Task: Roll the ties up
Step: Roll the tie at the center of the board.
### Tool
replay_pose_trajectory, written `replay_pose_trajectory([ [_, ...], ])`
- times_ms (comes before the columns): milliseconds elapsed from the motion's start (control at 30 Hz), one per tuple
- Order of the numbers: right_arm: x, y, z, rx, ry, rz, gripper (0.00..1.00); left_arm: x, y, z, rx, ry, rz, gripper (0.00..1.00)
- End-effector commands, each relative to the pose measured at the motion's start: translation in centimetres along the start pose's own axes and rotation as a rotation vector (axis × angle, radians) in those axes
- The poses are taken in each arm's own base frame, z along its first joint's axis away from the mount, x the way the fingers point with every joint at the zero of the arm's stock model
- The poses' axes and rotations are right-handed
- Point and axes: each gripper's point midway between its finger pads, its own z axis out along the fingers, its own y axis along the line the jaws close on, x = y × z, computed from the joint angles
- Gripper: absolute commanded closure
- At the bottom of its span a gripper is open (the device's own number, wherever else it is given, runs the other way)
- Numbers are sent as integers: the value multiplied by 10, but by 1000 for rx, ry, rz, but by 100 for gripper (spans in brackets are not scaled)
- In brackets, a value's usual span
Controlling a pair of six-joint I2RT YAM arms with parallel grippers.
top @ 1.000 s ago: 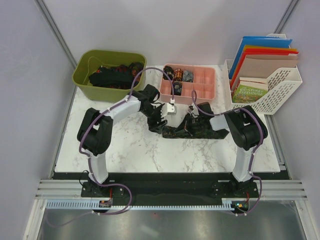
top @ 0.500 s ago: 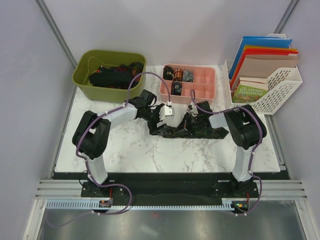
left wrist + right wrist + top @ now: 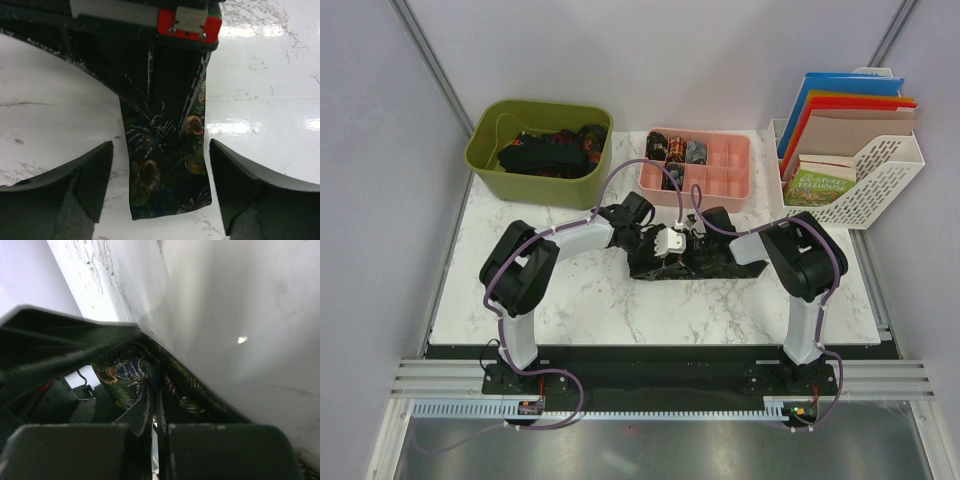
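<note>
A dark floral-patterned tie (image 3: 705, 266) lies bunched on the marble table (image 3: 570, 290) between my two grippers. In the left wrist view its narrow end (image 3: 167, 172) rests flat on the marble. My left gripper (image 3: 667, 244) (image 3: 160, 146) is open, with one finger (image 3: 95, 175) on each side of that end and neither touching it. My right gripper (image 3: 703, 243) (image 3: 156, 406) faces the left one and is shut on a fold of the tie (image 3: 127, 374). Part of the tie is hidden under the two grippers.
An olive bin (image 3: 485, 150) holding several loose ties stands at the back left. A pink compartment tray (image 3: 730, 175) with rolled ties (image 3: 675, 150) sits behind the grippers. A white file rack (image 3: 880, 175) with folders and books is at the back right.
My left gripper has moved right and nearer, now straddling the tie's end close to the right gripper. The tie has shifted left. The right gripper stayed shut on it.
</note>
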Motion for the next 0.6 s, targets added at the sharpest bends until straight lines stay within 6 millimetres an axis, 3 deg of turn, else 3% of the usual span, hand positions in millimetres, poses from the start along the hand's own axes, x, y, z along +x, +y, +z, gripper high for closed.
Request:
replay_pose_trajectory([
  [0,6,-46,8,163,-61,71,100,3,1,1,0,44,21,35],
  [100,6,-43,6,161,-66,61,100,19,1,-1,4,96,11,60],
  [200,7,-38,5,142,-62,59,96,31,-8,-4,21,113,35,68],
  [300,6,-26,4,102,-50,52,81,40,-15,-3,37,130,49,69],
  [433,-4,-9,-2,63,-67,28,74,43,-17,-2,44,132,48,70],
  [567,-12,-7,-10,59,-81,15,68,43,-18,-1,48,134,52,71],
])
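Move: The roll at the tie's left end sits right between the open left fingers, about 1 cm to their right and 1 cm below, level with them fore and aft. From the right hand it lies some 2 cm to the left at about the same height. The tie's flat remainder runs off rightwards, its middle about 13 cm right of the left hand. The pink tray stands roughly 22 cm ahead of the left hand and 8 cm to its right. The left fingers close from nearly wide to about half open and clamp the tie's roll between them, the hand easing barely 1 cm back and down as they shut, then keeping their hold. Once that grip is on, the right fingers, still down at the roll, part from shut to about a third open, with that hand staying put but for a rise of about 0.5 cm. ##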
